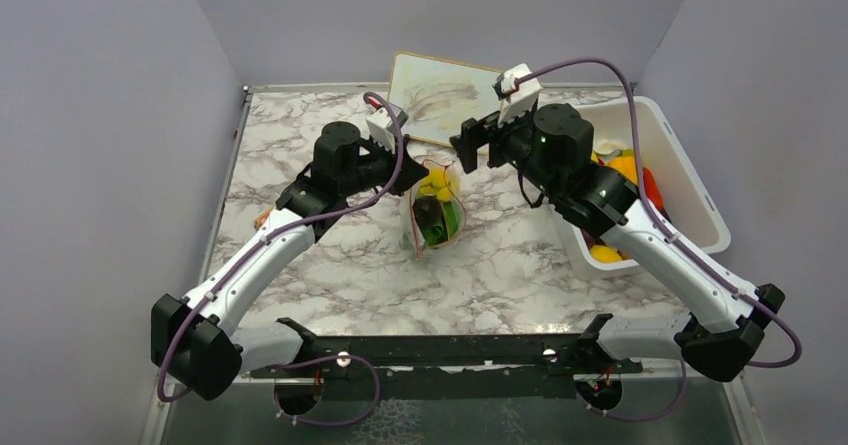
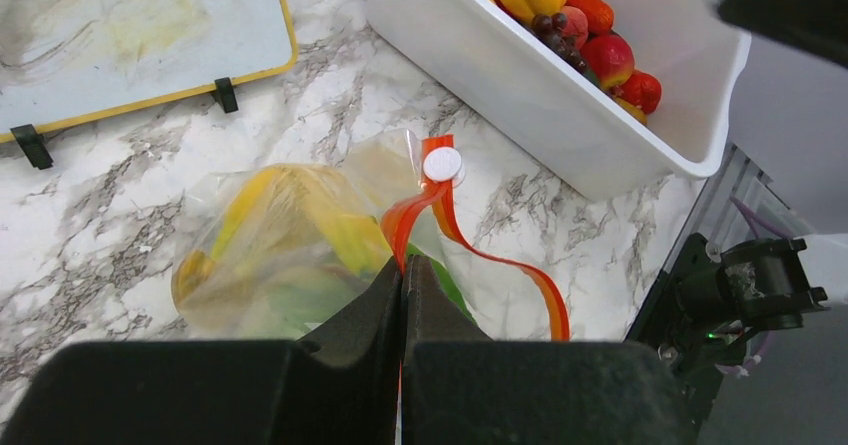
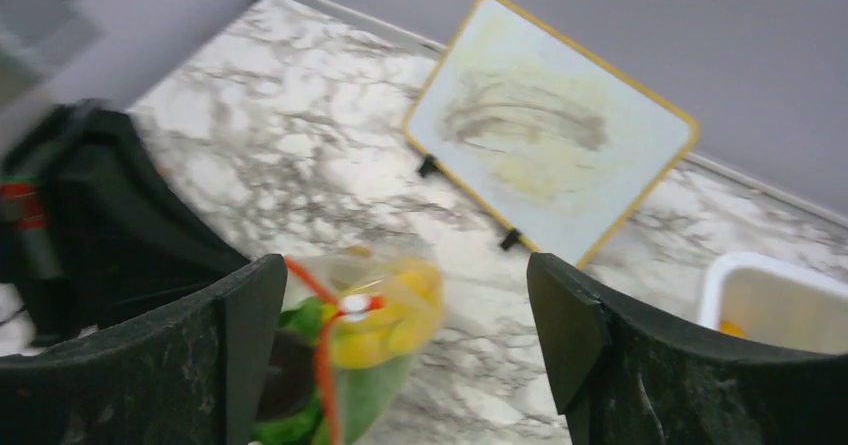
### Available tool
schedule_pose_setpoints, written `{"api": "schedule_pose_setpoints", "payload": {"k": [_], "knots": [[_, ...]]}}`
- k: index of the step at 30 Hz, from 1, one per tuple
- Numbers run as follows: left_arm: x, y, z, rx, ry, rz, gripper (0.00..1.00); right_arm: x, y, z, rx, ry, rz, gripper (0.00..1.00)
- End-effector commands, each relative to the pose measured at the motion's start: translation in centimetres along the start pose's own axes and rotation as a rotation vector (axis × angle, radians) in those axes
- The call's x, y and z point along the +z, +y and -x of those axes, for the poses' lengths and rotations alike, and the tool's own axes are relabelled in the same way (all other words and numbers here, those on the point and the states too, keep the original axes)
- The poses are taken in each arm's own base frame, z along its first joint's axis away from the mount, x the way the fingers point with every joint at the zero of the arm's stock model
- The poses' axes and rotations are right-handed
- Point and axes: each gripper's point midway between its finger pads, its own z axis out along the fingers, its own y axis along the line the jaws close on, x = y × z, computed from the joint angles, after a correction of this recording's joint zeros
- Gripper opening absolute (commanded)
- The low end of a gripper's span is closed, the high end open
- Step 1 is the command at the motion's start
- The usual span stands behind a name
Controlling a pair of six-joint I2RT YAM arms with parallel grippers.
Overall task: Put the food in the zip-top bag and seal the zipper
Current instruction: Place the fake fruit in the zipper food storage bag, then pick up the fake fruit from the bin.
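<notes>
The zip-top bag (image 1: 432, 210) lies mid-table with a yellow banana and green lettuce inside. My left gripper (image 2: 405, 265) is shut on its red-orange zipper (image 2: 455, 237), which curls open past a white slider tab (image 2: 442, 164). In the top view the left gripper (image 1: 403, 170) sits at the bag's left upper edge. My right gripper (image 1: 468, 145) hovers open just up and right of the bag. In the right wrist view the right gripper (image 3: 400, 335) has nothing between its wide fingers, and the bag (image 3: 395, 330) lies below them. More food (image 2: 590, 35) sits in the tub.
A white tub (image 1: 700, 200) stands at the right with fruit in it. A yellow-framed whiteboard (image 1: 440, 90) leans at the back wall. A small orange piece (image 1: 262, 217) lies beside the left arm. Purple walls close three sides.
</notes>
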Motion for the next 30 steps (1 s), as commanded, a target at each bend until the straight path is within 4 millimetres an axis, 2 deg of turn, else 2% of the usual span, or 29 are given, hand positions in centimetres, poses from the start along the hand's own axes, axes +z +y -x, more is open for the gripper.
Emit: {"api": "schedule_pose_setpoints", "payload": {"k": [1,3,5,11,15,23,26,30], "knots": [[-1.6,-1.5,2.6,0.095,-0.081,-0.035,0.00,1.5,-7.2,-2.0,-0.088,0.107,-0.249,0.83],[-1.9,-1.4,2.2,0.112,-0.084,-0.035,0.00,2.4,-9.6,-2.7,-0.025,0.108,-0.246,0.70],[-2.0,-1.1,1.6,0.118,-0.080,-0.024,0.00,2.9,-12.3,-3.5,0.041,0.111,-0.287,0.63],[-1.9,-0.6,0.4,0.131,-0.061,-0.017,0.00,3.3,-19.6,-7.2,0.253,0.139,-0.420,0.48],[-1.7,0.1,-0.4,0.151,-0.044,0.001,0.00,2.6,-24.1,-10.0,0.413,0.111,-0.532,0.40],[-1.4,0.1,-1.4,0.167,-0.038,-0.021,0.00,1.2,-29.8,-16.6,0.748,0.154,-0.747,0.43],[-1.5,0.0,-1.6,0.178,-0.036,-0.032,0.00,1.2,-31.0,-18.7,0.814,0.173,-0.829,0.43],[-1.5,0.1,-1.7,0.181,-0.037,-0.031,0.00,1.4,-31.8,-21.0,0.913,0.196,-0.905,0.45]]}}
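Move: The orange-yellow fruit in the far left corner of the white bin lies about 15 cm ahead of the right hand, 25 cm to its right and some 32 cm below. The green leaf is about 8 cm ahead and 28 cm right of that hand, the yellow pepper 8 cm ahead and 38 cm right, both similarly low; the bag hangs 18 cm beneath, 3 cm left and 1 cm back. From the left hand the fruit is 15 cm ahead, 32 cm right, 23 cm down. Towards the orange-yellow fruit in the bin's far left corner the right hand swings away from the bag, some 26 cm right, 19 cm down and 15 cm forward. Its wrist turns clockwise about 55 degrees and tips down, while the wide-open fingers narrow to under half, empty. The left hand keeps its pinch on the bag's rim, easing slightly back and left and then down. ##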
